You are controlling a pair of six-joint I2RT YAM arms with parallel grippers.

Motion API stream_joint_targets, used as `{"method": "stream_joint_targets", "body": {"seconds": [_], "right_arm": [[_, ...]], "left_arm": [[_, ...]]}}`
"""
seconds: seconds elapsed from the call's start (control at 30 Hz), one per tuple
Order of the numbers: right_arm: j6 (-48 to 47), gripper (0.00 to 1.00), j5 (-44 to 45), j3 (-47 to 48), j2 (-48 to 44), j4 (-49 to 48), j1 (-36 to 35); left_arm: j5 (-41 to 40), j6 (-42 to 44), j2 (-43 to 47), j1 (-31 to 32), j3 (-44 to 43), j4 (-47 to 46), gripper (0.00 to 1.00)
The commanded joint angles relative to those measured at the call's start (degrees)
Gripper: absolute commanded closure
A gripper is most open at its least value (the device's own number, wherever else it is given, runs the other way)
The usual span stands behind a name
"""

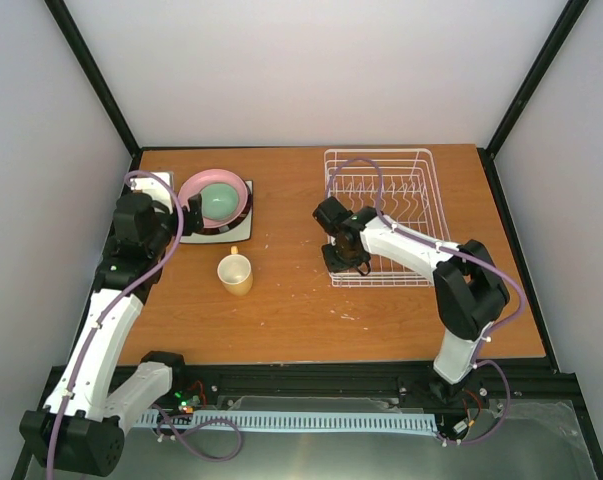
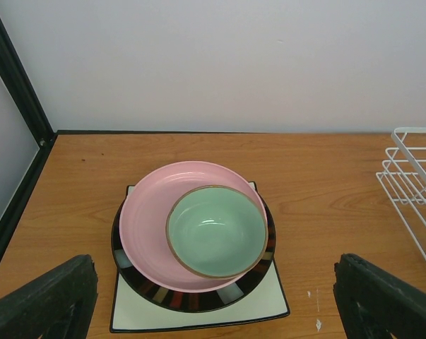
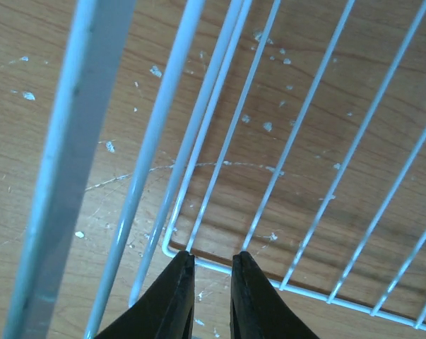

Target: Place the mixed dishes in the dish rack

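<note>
The mint-green bowl [image 1: 218, 201] [image 2: 216, 231] sits in the pink round plate [image 1: 193, 188] [image 2: 145, 226]. That plate lies on the black-rimmed plate [image 2: 198, 299], which lies on the white square plate [image 1: 193, 236] [image 2: 258, 312], at the back left. No flower-marked green plate shows. The pale yellow mug [image 1: 235, 273] stands upright in front of the stack. My left gripper [image 1: 167, 216] [image 2: 213, 314] is open and empty, just near of the stack. My right gripper [image 1: 346, 262] [image 3: 211, 265] is shut to a narrow gap, tips down at the near-left bottom corner of the white dish rack [image 1: 379, 153] [image 3: 70, 141], holding nothing I can see.
The rack holds no dishes and stands at the back right; its left end shows in the left wrist view [image 2: 410, 176]. A black frame post and the grey walls close in the table's left, right and far sides. White specks mark the wood under the rack.
</note>
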State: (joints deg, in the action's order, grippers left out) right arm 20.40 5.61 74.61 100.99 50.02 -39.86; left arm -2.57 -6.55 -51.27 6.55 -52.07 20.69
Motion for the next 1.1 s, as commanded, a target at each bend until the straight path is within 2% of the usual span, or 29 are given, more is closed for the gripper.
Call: {"method": "stream_joint_targets", "body": {"seconds": [0.0, 0.43, 0.77, 0.93, 1.07], "right_arm": [[-0.9, 0.83, -1.5, 0.0, -0.1, -1.6, -0.9], [-1.0, 0.83, -3.3, 2.3, 1.0, -2.8, -3.4], [-1.8, 0.76, 0.4, 3.9, 0.8, -0.7, -3.4], [0.7, 0.6, 9.7, 5.2, -2.0, 4.3, -3.5], [4.2, 0.55, 20.7, 5.4, -8.3, 7.4, -3.4]], "left_arm": [[0.1, 0.0, 0.7, 0.2, -0.3, 0.2, 0.08], [1.7, -1.3, -3.4, 0.2, 1.3, 0.2, 0.08], [-3.4, -1.0, -11.5, 0.1, -0.6, 0.5, 0.08], [-4.7, -0.4, -16.8, -2.0, -2.9, 0.4, 0.08], [1.6, 0.0, -22.4, -8.8, -6.6, 1.0, 0.14]]}}
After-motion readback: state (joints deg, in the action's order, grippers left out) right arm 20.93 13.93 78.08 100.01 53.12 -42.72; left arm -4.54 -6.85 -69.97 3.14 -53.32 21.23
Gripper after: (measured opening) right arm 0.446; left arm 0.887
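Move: From the left hand, the green bowl lies about 10 cm ahead, some 2 cm to the right and 22 cm below. The pink plate under it is centred about 11 cm ahead, straight in line and 24 cm down; the yellow mug is about 6 cm back, 6 cm right and 22 cm below. For the right hand, down at the rack's near-left corner, the dish rack's middle is roughly 10 cm ahead, 9 cm right and about level, and the mug some 25 cm left and 2 cm back. Pushing the rack's near-left side from inside with almost shut fingers, the right hand goes about 3 cm left, then swings back right by as much, rising some 2.5 cm and partly opening. The left hand meanwhile, fingers still wide, sinks about 10 cm and reaches 5 cm forward towards the green bowl, tipping down nearly 20 degrees and edging left at the last. ##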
